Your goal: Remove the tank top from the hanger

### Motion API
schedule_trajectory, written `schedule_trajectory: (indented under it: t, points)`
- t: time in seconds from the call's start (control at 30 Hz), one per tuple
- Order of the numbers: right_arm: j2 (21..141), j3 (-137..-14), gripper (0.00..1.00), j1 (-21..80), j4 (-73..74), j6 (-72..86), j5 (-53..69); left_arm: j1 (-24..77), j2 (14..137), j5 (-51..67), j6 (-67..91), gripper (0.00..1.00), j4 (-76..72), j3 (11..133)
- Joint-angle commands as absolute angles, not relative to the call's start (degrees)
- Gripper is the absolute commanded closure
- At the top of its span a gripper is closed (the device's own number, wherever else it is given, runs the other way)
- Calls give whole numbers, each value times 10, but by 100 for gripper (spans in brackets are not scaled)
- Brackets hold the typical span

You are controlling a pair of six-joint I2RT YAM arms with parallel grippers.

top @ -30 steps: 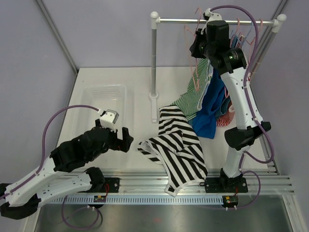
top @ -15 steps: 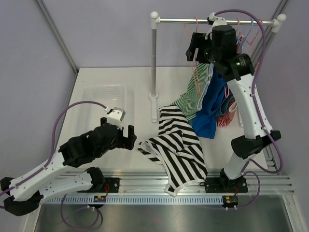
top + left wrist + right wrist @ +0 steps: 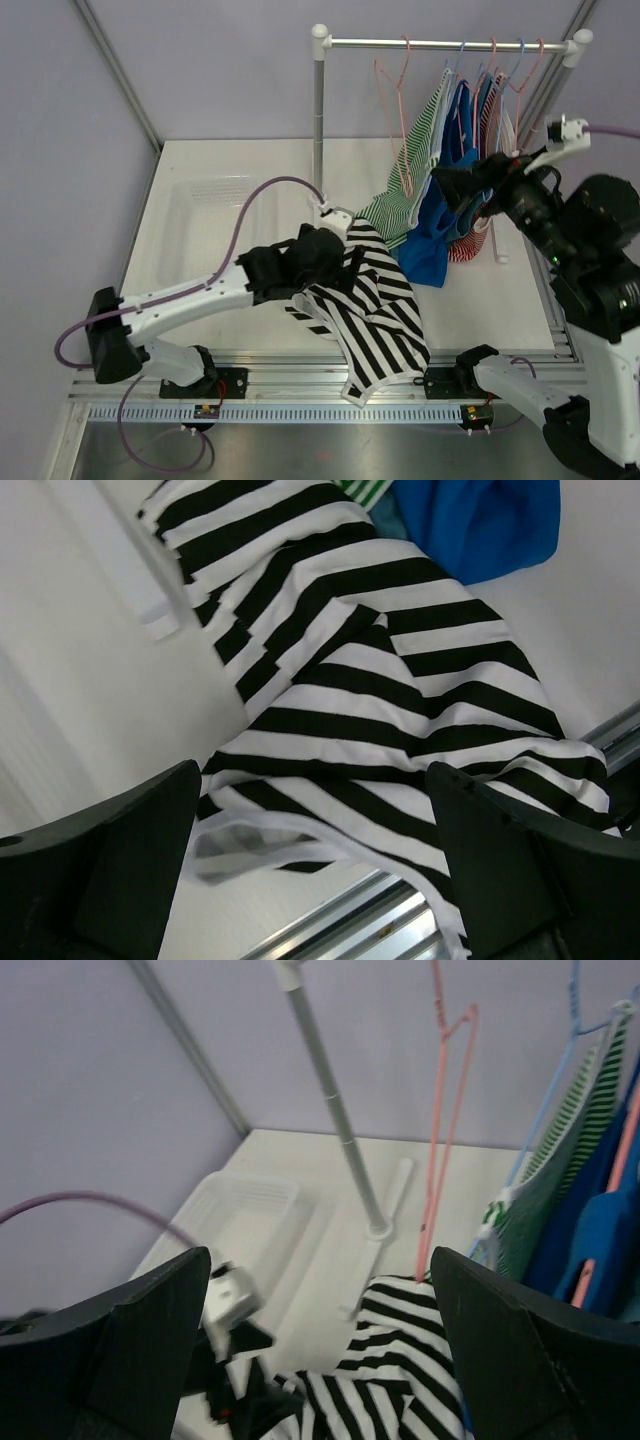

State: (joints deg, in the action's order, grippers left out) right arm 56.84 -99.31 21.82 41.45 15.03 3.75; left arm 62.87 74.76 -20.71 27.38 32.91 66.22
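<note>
The black-and-white striped tank top (image 3: 378, 305) lies crumpled on the table, off any hanger, its hem reaching the front rail. My left gripper (image 3: 338, 262) hovers open over the top's left edge; in the left wrist view the striped tank top (image 3: 380, 700) fills the space below the open left gripper (image 3: 315, 870), which holds nothing. A bare pink hanger (image 3: 392, 110) hangs on the rail. My right gripper (image 3: 445, 185) stands open and empty, away from the rail, in front of the hanging clothes. The right wrist view shows the pink hanger (image 3: 446, 1130) and the striped tank top (image 3: 400, 1385) beyond the open right gripper (image 3: 320, 1350).
A garment rack (image 3: 450, 44) with a grey post (image 3: 318, 130) carries green-striped (image 3: 415, 165), blue (image 3: 440, 225) and red-striped (image 3: 470, 240) tops on hangers. A clear plastic tray (image 3: 178, 190) sits at the left back. A metal rail (image 3: 330, 385) runs along the table's front.
My right gripper opened and drew back from the rail, up and to the right. My left arm swung right, from the table's left side to over the striped top.
</note>
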Motion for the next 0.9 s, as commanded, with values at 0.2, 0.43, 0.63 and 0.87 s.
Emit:
schedule_trajectory:
  t: [0.2,0.43,0.63,0.87]
  points:
    - [406,-855,0,224,407,178,173,649,995,-120,267,1,246,757]
    - [375,-815,1,224,459,151,214,666,1088,-89,285,1,216,758]
    - [348,-790,1,225,445,157,219,671,1125,-91,304,30,202,726]
    - [345,-790,1,224,456,135,217,676,1006,-181,322,100,240,671]
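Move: The tank top lies crumpled on the table below and to the right of the left hand: its middle is about 9 cm right, 3 cm back and 18 cm down. The rack's foot stands some 17 cm ahead and 3 cm left at table height. The blue garment's hem hangs about 8 cm ahead, 20 cm right and 13 cm below. From the right hand, the tank top is roughly 6 cm back, 12 cm left and 49 cm below. The left fingers shut on the middle of the striped tank top and pinch up a fold: the open hand sinks fast, about 18 cm, moving some 9 cm right and tilting steeper, then closes at the bottom and eases 2 cm back left. The right hand, empty and open, backs away from the rack about 11 cm, sinking 8 cm and turning counter-clockwise. ##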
